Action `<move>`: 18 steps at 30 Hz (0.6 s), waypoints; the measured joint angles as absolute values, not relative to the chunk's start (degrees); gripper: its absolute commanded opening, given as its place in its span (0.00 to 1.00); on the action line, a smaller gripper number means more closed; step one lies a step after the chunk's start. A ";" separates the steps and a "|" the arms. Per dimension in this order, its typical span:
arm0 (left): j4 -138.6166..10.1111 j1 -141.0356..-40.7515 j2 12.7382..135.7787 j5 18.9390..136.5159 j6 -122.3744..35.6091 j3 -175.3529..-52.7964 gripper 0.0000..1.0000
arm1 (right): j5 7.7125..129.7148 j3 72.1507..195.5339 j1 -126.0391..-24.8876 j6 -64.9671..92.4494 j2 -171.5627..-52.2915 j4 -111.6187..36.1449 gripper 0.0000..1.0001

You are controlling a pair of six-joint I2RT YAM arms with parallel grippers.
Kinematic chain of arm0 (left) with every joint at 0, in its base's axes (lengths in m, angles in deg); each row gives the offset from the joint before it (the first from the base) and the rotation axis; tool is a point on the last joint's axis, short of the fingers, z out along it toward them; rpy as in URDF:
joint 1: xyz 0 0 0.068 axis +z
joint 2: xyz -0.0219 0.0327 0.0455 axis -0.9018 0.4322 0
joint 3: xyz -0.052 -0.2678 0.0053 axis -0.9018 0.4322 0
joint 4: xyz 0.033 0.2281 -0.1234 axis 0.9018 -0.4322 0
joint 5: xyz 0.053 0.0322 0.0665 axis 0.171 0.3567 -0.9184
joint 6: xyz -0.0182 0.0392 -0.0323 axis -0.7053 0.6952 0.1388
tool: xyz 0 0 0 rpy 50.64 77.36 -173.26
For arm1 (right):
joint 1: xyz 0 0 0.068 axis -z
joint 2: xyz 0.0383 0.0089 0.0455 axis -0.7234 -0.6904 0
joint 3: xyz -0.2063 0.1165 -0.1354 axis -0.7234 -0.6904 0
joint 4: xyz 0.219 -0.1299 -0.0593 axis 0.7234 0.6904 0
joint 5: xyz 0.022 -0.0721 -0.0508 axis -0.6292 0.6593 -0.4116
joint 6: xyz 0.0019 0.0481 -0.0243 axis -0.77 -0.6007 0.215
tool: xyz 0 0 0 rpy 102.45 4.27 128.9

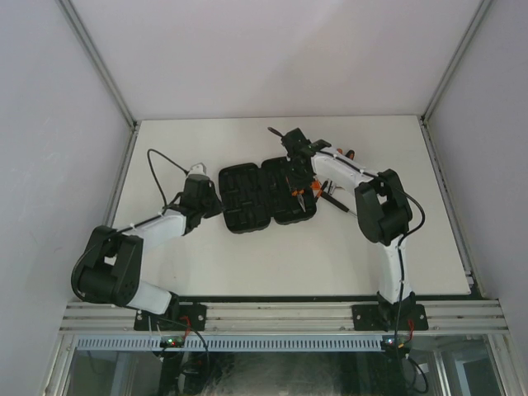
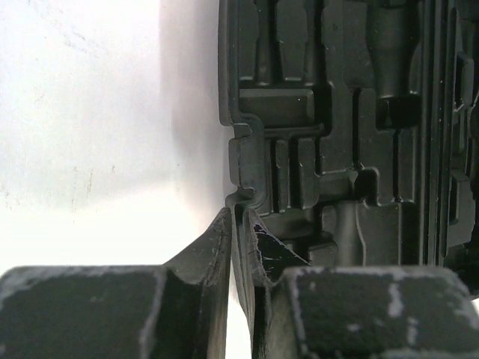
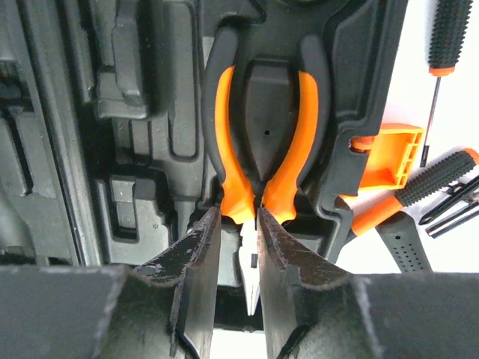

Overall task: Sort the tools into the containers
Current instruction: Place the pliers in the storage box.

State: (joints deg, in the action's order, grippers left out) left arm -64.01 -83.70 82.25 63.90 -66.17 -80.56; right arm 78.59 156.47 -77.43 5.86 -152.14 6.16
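The black tool case (image 1: 247,198) lies open in the middle of the table, its moulded slots facing up. My left gripper (image 1: 218,204) is at its left edge, shut on the case's thin rim (image 2: 241,179), which runs between the fingertips (image 2: 223,224). The orange-handled pliers (image 3: 228,149) lie in a slot of the right half (image 3: 135,134). My right gripper (image 3: 239,217) is over that half (image 1: 299,195), its jaws opening around the pliers at the joint, with the metal nose showing between the fingers.
The orange latch (image 3: 389,153) sticks out of the case's right edge. Beside it on the table lie orange-and-black screwdrivers (image 3: 441,168) and another thin one (image 3: 449,34). More loose tools (image 1: 334,198) lie right of the case under the right arm.
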 measured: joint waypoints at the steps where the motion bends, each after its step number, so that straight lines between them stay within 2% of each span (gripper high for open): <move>1: -64.12 -83.70 82.05 63.58 -66.15 -80.56 0.15 | 78.33 155.55 -77.43 5.88 -151.57 5.33 0.28; 5: -64.23 -83.68 81.11 62.59 -66.13 -80.54 0.15 | 77.33 151.20 -77.45 6.32 -147.57 2.62 0.39; 12: -63.92 -83.60 80.15 62.13 -66.13 -79.75 0.15 | 77.44 144.64 -77.08 8.04 -134.35 -2.89 0.48; 15: -63.96 -83.64 80.13 62.22 -66.11 -78.79 0.15 | 77.61 142.41 -76.68 8.70 -129.50 -5.45 0.60; 18: -64.12 -83.97 79.36 62.26 -66.09 -77.65 0.15 | 77.83 138.81 -76.36 9.31 -125.39 -8.12 0.64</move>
State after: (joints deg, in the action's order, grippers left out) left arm -64.12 -83.97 79.36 62.26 -66.09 -77.65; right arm 77.83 138.81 -76.36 9.31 -125.39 -8.12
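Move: The pliers already lie in the storage box's right half, with the right fingers straddling them just on the jaw side of the pivot; their middle is about 2 cm ahead and 2 cm below that hand. From the same hand, the orange clasp is some 6 cm to the right and 3 ahead, and the hammer grip about 9 to the right and 1 back. From the left hand, the pliers lie roughly 20 cm to the right, 6 ahead and slightly lower. The right hand draws back about 1 cm and then goes almost straight up off the pliers, some 12 cm in all and drifting slightly right, while its fingers spread from a narrow gap to over half open and the wrist tips them forward by about 20 degrees. The left hand, nearly shut at the box's left rim, goes on rising about a centimetre, then eases back and down. ##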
